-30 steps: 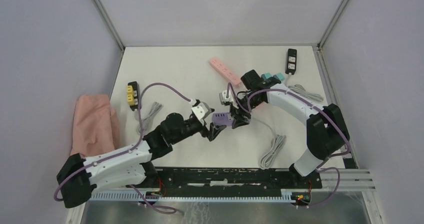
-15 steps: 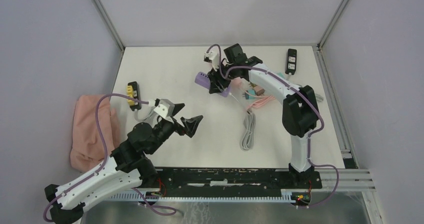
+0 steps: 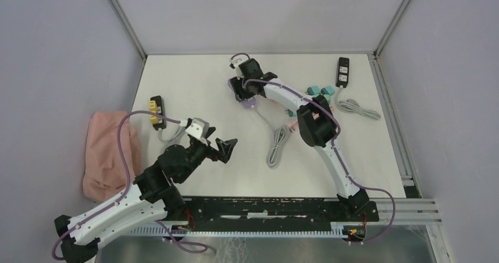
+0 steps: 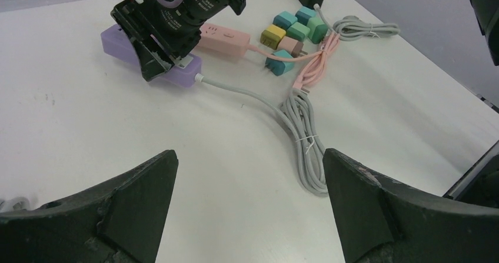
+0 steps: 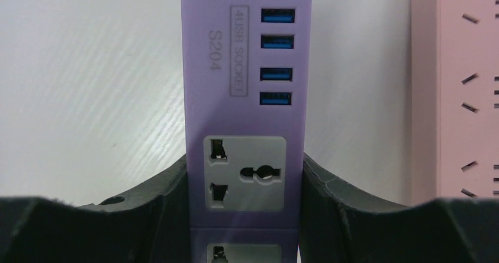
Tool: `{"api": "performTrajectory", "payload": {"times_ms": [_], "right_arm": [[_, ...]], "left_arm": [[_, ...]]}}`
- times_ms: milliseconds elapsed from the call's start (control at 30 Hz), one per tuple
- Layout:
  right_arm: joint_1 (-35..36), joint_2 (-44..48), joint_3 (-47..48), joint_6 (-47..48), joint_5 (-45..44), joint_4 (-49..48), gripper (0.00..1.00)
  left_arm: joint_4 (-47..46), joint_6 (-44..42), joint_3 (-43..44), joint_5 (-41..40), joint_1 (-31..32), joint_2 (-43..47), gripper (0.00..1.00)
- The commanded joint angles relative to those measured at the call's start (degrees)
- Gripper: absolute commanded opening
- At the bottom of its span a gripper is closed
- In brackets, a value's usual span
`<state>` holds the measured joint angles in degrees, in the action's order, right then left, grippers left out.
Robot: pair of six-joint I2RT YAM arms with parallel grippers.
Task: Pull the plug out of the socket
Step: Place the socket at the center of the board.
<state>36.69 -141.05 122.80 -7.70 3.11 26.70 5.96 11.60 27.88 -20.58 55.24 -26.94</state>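
The purple socket strip (image 3: 248, 103) lies at the far middle of the table, and my right gripper (image 3: 242, 90) is shut across its width. In the right wrist view its fingers (image 5: 170, 186) press both sides of the strip (image 5: 244, 69); the grey sockets and blue USB ports that show hold no plug. Several coloured plugs (image 4: 291, 33) lie loose beside a pink strip (image 4: 223, 36), a teal one (image 4: 279, 65) with bare prongs. My left gripper (image 3: 226, 148) hovers open and empty over bare table at the near left, (image 4: 247, 163) facing the purple strip (image 4: 117, 39).
The purple strip's grey cable bundle (image 3: 275, 148) lies mid-table. A black strip (image 3: 342, 72) and its grey cord (image 3: 359, 109) sit at the back right. A yellow-and-black strip (image 3: 156, 107) and a pink cloth (image 3: 109, 151) are at the left.
The right arm has carried the purple strip from mid-table to the far middle. The left gripper has drawn back to the near left.
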Motion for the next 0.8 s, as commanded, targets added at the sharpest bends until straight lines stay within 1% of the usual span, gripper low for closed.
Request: {"api": "performTrajectory", "payload": {"times_ms": [0,67,233,300,400,500,567,600,667,767], "right_arm": [[-0.1,-1.8,3.8,-0.7,-7.1,-3.6,0.38],[-0.2,-2.7,4.0,-0.5,-6.9,-3.6,0.44],[-0.4,-3.2,5.7,-0.6,-3.7,-2.3,0.68],[-0.9,-2.4,6.5,-0.6,-1.8,-1.5,0.74],[-1.7,0.5,6.6,-0.1,0.9,-0.5,0.78],[-3.0,4.5,5.5,-0.7,3.5,0.5,0.79],[-4.0,8.1,3.4,-0.4,7.0,1.2,0.79],[-4.5,10.3,2.2,0.5,9.8,1.8,0.79],[-6.4,14.8,-0.9,3.9,18.1,3.7,0.81],[-10.1,22.1,-7.6,10.4,35.5,7.6,0.81]], "left_arm": [[-1.3,3.1,0.0,-1.3,0.0,-2.0,0.99],[-2.0,3.2,0.1,-1.5,0.0,-3.4,0.99],[-2.0,4.1,0.4,-2.0,-0.4,-8.4,0.99],[-1.3,5.1,0.8,-1.5,-1.7,-10.8,0.99],[-1.1,6.9,1.5,2.6,-6.1,-14.0,0.99],[-2.4,8.6,1.7,7.9,-11.9,-16.8,0.99],[-3.2,9.3,2.0,10.4,-15.9,-19.1,0.99],[-3.7,9.7,2.2,11.4,-17.8,-20.3,0.99],[-5.1,10.9,2.2,13.9,-22.4,-22.8,0.98],[-6.6,12.8,3.3,19.6,-31.2,-27.5,0.92]]}}
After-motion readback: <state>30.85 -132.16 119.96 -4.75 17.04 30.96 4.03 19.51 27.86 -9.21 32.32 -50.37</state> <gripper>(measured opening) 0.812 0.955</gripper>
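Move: The right hand holds the purple socket just above its landing spot, about 4 cm below and 1 cm ahead and right; the pink socket lies some 8 cm right and 4 ahead, the yellow plug 21 cm right and 1 back. From the empty left hand, the yellow-plugged socket is about 20 cm ahead, 26 left and 21 down; the purple socket, 29 ahead, 3 right and 18 down. The right hand lowers the purple socket about 2.5 cm onto the table beside the pink one and opens its fingers to let go, then lifts clear upwards, ending some 9 cm higher and slightly right and back. The open left hand sinks about 10 cm while reaching forward and then left too, towards the yellow-plugged socket, its fingers tipping down some 20 degrees and swinging counter-clockwise. ##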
